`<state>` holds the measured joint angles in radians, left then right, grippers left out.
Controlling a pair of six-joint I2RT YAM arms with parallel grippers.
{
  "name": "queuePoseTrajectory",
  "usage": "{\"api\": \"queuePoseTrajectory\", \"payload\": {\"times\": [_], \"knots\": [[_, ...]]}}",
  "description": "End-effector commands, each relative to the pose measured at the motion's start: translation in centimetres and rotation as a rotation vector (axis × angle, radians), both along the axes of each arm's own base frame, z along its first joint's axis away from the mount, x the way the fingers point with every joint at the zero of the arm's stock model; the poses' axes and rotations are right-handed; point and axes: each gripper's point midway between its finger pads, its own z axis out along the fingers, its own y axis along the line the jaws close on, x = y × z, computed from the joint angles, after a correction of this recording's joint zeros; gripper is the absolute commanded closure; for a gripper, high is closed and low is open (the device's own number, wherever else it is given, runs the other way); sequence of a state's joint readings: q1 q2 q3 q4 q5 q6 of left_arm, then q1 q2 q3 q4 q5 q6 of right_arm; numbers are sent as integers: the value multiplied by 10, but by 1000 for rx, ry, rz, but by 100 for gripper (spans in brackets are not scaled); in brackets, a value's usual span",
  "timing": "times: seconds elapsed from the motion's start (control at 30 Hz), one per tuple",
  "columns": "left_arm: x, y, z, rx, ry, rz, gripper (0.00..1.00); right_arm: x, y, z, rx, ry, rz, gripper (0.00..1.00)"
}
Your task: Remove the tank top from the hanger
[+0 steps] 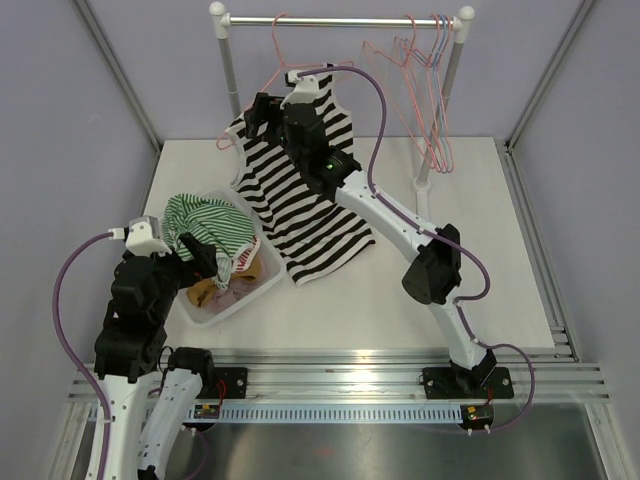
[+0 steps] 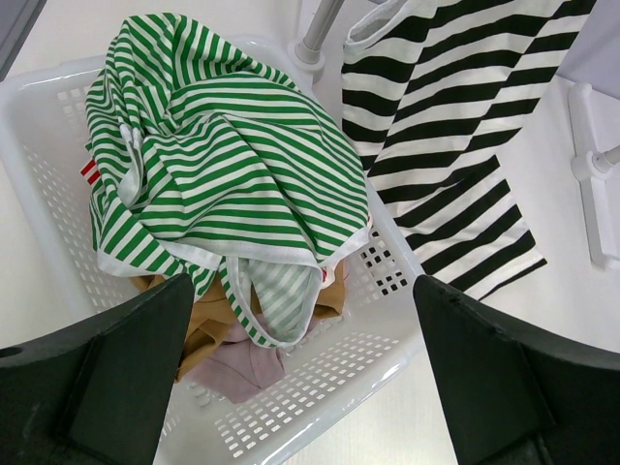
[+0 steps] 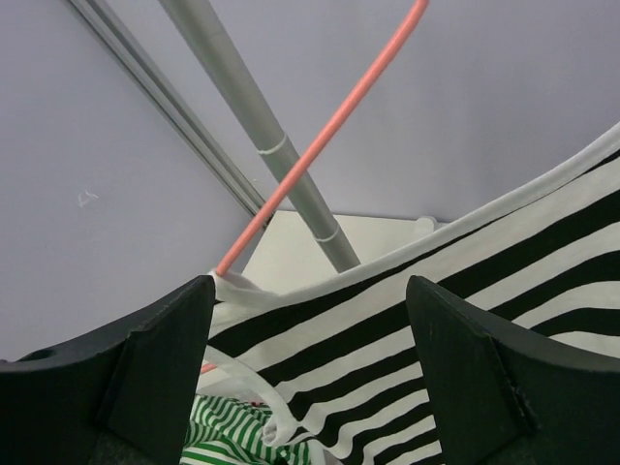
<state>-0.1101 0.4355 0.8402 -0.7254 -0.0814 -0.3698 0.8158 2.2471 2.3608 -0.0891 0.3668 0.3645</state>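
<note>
A black-and-white striped tank top (image 1: 310, 200) hangs from a pink hanger (image 1: 268, 82) on the rail, and its hem rests on the table. My right gripper (image 1: 262, 112) is up at the top's left shoulder, jaws open. In the right wrist view the right gripper (image 3: 310, 286) frames the tank top's (image 3: 484, 291) white-edged strap, where the hanger (image 3: 329, 123) comes out of the fabric. My left gripper (image 1: 205, 258) hovers open over the basket. From the left wrist, the left gripper (image 2: 302, 286) has nothing between its fingers, and the tank top (image 2: 436, 126) hangs at the upper right.
A white basket (image 1: 240, 295) at the left holds a green-striped garment (image 1: 205, 222) over tan and pink clothes. Several spare hangers (image 1: 420, 90) hang at the right end of the rail (image 1: 340, 20). The rack's post (image 3: 252, 116) stands close behind the right gripper.
</note>
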Motion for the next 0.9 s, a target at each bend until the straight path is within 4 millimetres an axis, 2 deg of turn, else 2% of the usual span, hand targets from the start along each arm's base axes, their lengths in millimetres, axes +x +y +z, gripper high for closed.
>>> {"api": "queuePoseTrajectory", "payload": {"times": [0.0,0.07,0.1,0.13,0.17,0.2,0.23,0.27,0.43,0.47,0.5,0.57,0.67,0.73,0.77,0.8,0.83,0.87], "knots": [[6,-5,9,-2,-44,-24,1,-28,-12,88,179,-127,24,13],[7,-4,9,-2,-42,-22,1,-25,-8,85,182,-118,28,13],[7,-4,8,-1,-38,-21,1,-25,-12,92,177,-116,14,13],[7,-4,8,0,-36,-19,1,-16,-5,73,151,-89,4,13],[7,-4,8,-2,-36,-19,1,-18,-9,95,179,-118,-6,13],[7,-4,8,-1,-38,-19,1,-14,-9,91,162,-117,-25,13],[7,-4,8,-2,-38,-19,1,-5,-2,68,118,-92,-34,13],[7,-4,8,-1,-38,-19,1,-4,-5,76,126,-112,-50,15],[7,-1,7,4,-35,-6,1,20,-14,46,49,-120,-170,22],[7,-1,7,4,-32,-3,1,23,-19,50,51,-132,-187,23],[7,-2,7,3,-29,-7,1,28,-16,41,46,-127,-186,24],[7,-2,6,4,-29,-9,1,33,-16,43,60,-141,-179,28],[7,-2,7,3,-34,-12,1,48,-26,31,72,-111,-186,32],[6,-3,8,4,-35,-14,1,56,-36,26,62,-94,-198,42],[6,-3,8,1,-38,-15,1,56,-38,24,47,-85,-201,45],[6,-3,9,2,-40,-18,1,53,-44,34,50,-95,-204,51],[7,-4,9,1,-41,-21,1,52,-42,27,25,-83,-196,54],[7,-5,8,0,-38,-24,1,50,-44,29,16,-85,-197,56]]}}
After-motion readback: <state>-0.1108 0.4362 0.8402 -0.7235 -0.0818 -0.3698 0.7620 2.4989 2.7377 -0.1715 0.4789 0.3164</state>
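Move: The tank top's left strap, hooked over the left end of the pink hanger, lies about 5 cm left of the right hand, 1 cm ahead and 1 cm lower. The rack's left post stands some 11 cm ahead and 5 cm left at that height; the hanger's hook on the rail is about 11 cm ahead, 5 cm right and 12 cm above. From the left hand the strap is roughly 28 cm ahead, 6 cm right, 10 cm higher. At the left strap of the tank top and the hanger's end, the open right hand first lifts about 8 cm, then sweeps down again and some 6 cm forward, drifting a little right, to finish slightly below its starting height. It swings about 10 degrees clockwise while the fingers close to under half open, straddling the strap and hanger arm. ##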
